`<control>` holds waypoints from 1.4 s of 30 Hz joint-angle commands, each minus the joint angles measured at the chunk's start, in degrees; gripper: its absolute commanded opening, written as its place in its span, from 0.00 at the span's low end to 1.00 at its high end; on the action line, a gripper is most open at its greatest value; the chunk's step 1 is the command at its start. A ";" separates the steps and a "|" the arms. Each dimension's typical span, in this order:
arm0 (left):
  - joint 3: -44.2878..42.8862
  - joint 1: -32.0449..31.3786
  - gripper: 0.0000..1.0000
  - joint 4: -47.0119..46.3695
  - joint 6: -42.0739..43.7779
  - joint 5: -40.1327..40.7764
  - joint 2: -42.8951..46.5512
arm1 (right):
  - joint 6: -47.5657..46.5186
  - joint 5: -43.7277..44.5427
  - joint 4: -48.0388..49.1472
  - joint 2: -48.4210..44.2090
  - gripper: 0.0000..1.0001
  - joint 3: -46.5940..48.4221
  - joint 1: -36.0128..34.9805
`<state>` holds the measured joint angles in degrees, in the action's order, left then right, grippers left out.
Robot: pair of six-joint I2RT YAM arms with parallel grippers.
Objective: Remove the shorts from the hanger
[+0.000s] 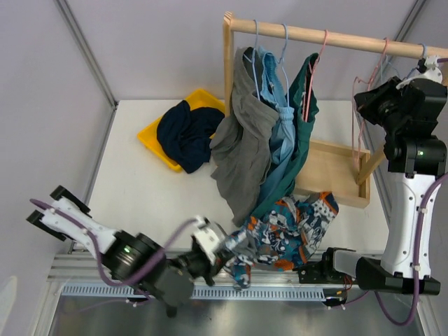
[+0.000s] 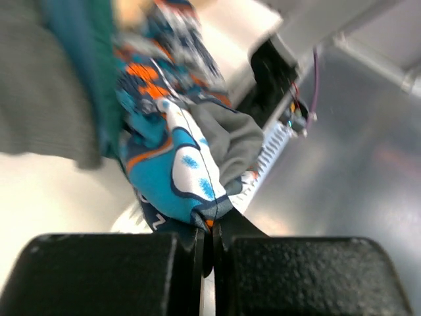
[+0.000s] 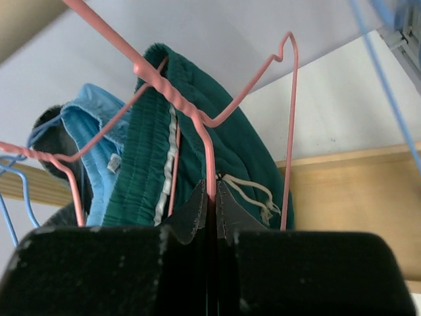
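The cartoon-print shorts (image 1: 294, 227) are held up in the air above the table's front part. My left gripper (image 1: 234, 257) is shut on their corner, seen close in the left wrist view (image 2: 171, 164). Grey shorts (image 1: 238, 147), light blue shorts (image 1: 280, 133) and dark teal shorts (image 1: 301, 119) hang on hangers from the wooden rod (image 1: 336, 36). Navy shorts (image 1: 187, 133) lie on a yellow tray (image 1: 150, 140). My right gripper (image 1: 362, 98) is raised at the rack's right end, shut on the wire of an empty pink hanger (image 3: 210, 151), with the teal shorts (image 3: 145, 151) behind it.
The rack's wooden base frame (image 1: 336, 175) sits on the table under the rod. Its upright post (image 1: 227, 56) stands at the left. More empty hangers (image 1: 383, 56) hang at the rod's right end. The right arm's black base (image 2: 276, 66) is close to the print shorts.
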<state>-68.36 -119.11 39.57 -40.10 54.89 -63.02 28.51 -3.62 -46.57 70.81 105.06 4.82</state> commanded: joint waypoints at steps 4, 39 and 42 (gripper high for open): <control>-8.10 12.11 0.00 2.45 14.31 8.73 14.24 | -0.74 -4.11 3.68 -7.43 0.34 -6.00 2.56; -72.99 108.30 0.00 -13.72 27.53 -56.11 -47.45 | -4.08 -6.31 -1.16 -30.55 0.99 -31.75 2.48; -57.19 107.51 0.00 -23.89 27.61 -53.24 -43.86 | -3.82 -6.75 -0.28 -30.20 0.99 -32.63 2.48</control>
<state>-131.81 -10.20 25.21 -8.88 5.23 -110.37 25.67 -9.82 -49.01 40.73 72.93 7.35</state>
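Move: The left hand holds the patterned shorts low near the table front; the yellow basket lies some 60 cm ahead of it, about 20 cm to its left and 27 cm below, with the navy shorts in it. The hanging grey shorts are about 35 cm ahead and 3 cm to its right, roughly level. The right hand, on the emptied pink hanger, has the green shorts' hanger about 5 cm ahead, 13 cm left and level, the green shorts 3 cm ahead, 15 cm left and 12 cm below. Keeping its pinch on the patterned shorts, the left hand sweeps forward nearly 60 cm and some 20 cm left towards the yellow basket, lifting them fast past the near side of the hanging clothes while it turns counter-clockwise to face forward, then sinking steeply over the far part of the table. The right hand opens wide and lets go of the emptied pink hanger, draws straight back a good 10 cm, then sinks about as far and eases to a stop, fingers open. ##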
